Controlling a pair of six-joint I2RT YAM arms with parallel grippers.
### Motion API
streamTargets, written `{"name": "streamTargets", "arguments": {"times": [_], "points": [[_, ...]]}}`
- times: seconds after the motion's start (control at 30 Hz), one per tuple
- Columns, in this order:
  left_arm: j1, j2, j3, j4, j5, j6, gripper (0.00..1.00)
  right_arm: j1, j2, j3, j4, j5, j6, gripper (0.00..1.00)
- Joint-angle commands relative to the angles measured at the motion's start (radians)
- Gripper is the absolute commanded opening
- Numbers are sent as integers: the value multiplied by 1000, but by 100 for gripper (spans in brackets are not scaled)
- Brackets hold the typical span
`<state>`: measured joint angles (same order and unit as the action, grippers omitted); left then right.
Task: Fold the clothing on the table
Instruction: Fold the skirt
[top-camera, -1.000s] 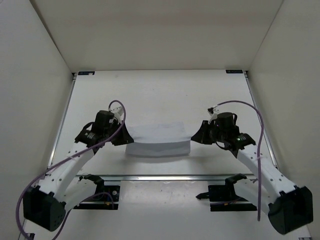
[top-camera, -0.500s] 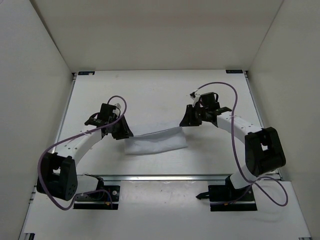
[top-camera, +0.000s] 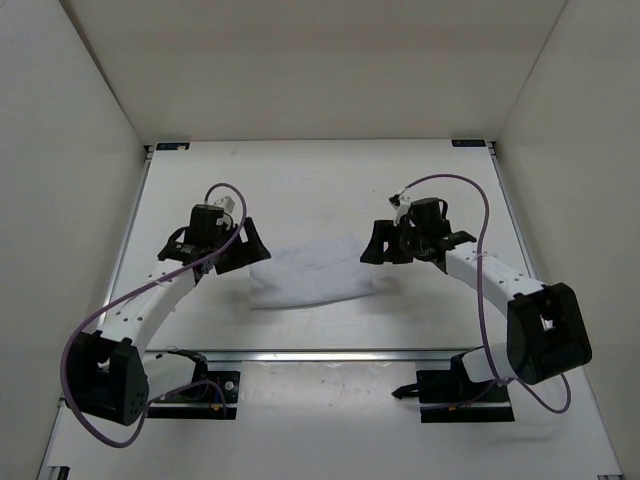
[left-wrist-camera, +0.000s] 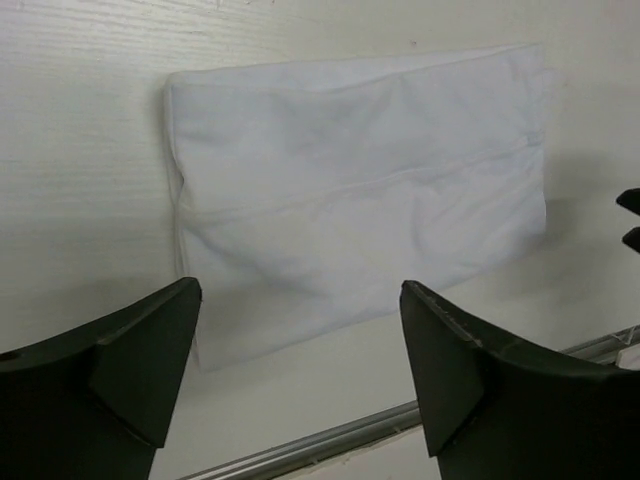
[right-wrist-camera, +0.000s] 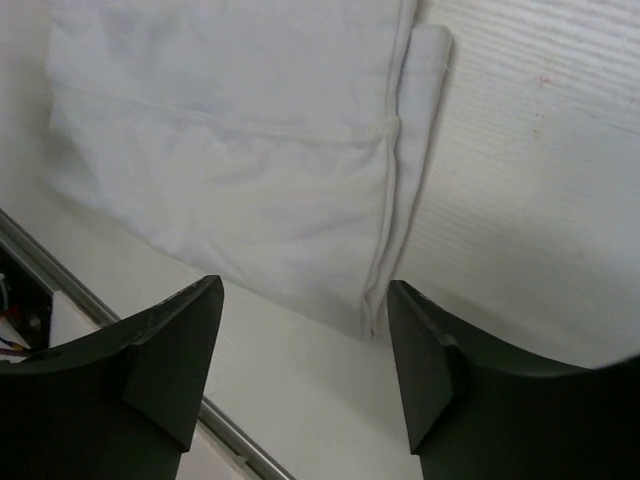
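The white clothing (top-camera: 312, 272) lies folded in a flat rectangle on the white table (top-camera: 320, 185), a little in front of the middle. The left wrist view shows the clothing (left-wrist-camera: 360, 190) whole, and the right wrist view shows the clothing (right-wrist-camera: 250, 150) with its layered right edge. My left gripper (top-camera: 243, 248) hovers at the cloth's left end, open, nothing between its fingers (left-wrist-camera: 140, 350). At the cloth's right end my right gripper (top-camera: 375, 243) is open and empty too, its fingers (right-wrist-camera: 440, 360) apart above the table.
A metal rail (top-camera: 330, 354) runs along the table's near edge, seen also as the rail (left-wrist-camera: 330, 440) in the left wrist view. Off-white walls (top-camera: 70, 180) close in the left, right and back. Small dark brackets (top-camera: 172, 146) mark the far corners.
Both grippers held the cloth's ends and carried them toward the back over the cloth; now both have opened and let go, and the clothing lies flat.
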<state>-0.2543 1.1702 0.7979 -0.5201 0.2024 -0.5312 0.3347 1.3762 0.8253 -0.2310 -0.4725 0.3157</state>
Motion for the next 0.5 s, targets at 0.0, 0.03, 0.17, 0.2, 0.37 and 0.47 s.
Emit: {"name": "streamTargets", "arguments": {"times": [0.0, 0.03, 0.17, 0.2, 0.37, 0.47], "points": [[-40, 12, -41, 29, -38, 7, 89, 27, 12, -40, 9, 48, -9, 65], [-46, 9, -57, 43, -44, 5, 83, 36, 15, -57, 21, 49, -4, 66], [-63, 20, -117, 63, -113, -21, 30, 43, 41, -104, 53, 46, 25, 65], [-62, 19, -121, 60, -127, -24, 12, 38, 50, -97, 50, 46, 20, 65], [-83, 28, -137, 52, -227, -53, 0, 52, 95, -78, 61, 69, -9, 65], [-82, 34, -152, 69, -251, -75, 0, 50, 150, -58, 75, 63, -12, 60]]}}
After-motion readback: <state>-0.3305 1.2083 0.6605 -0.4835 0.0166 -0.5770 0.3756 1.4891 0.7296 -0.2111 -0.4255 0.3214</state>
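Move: The skirt's near left corner lies about 6 cm back and 4 cm left of the left hand, roughly 10 cm below. From the right hand, its near right corner is some 6 cm back, 1 cm right and 10 cm down. The folded skirt's middle is about 2 cm back and 9 cm right of the left hand, 2 cm back and 11 cm left of the right hand. The table's front rail runs about 20 cm back from the left hand. No touch on the cloth can be made out yet as both hands sink towards the skirt's near corners. The left drops about 6 cm while drawing back, then edges left, its open fingers shutting fully above the left edge. The right comes down some 7 cm and back 3 cm, fingers still open astride the near right corner and tipping about 10 degrees further down. ##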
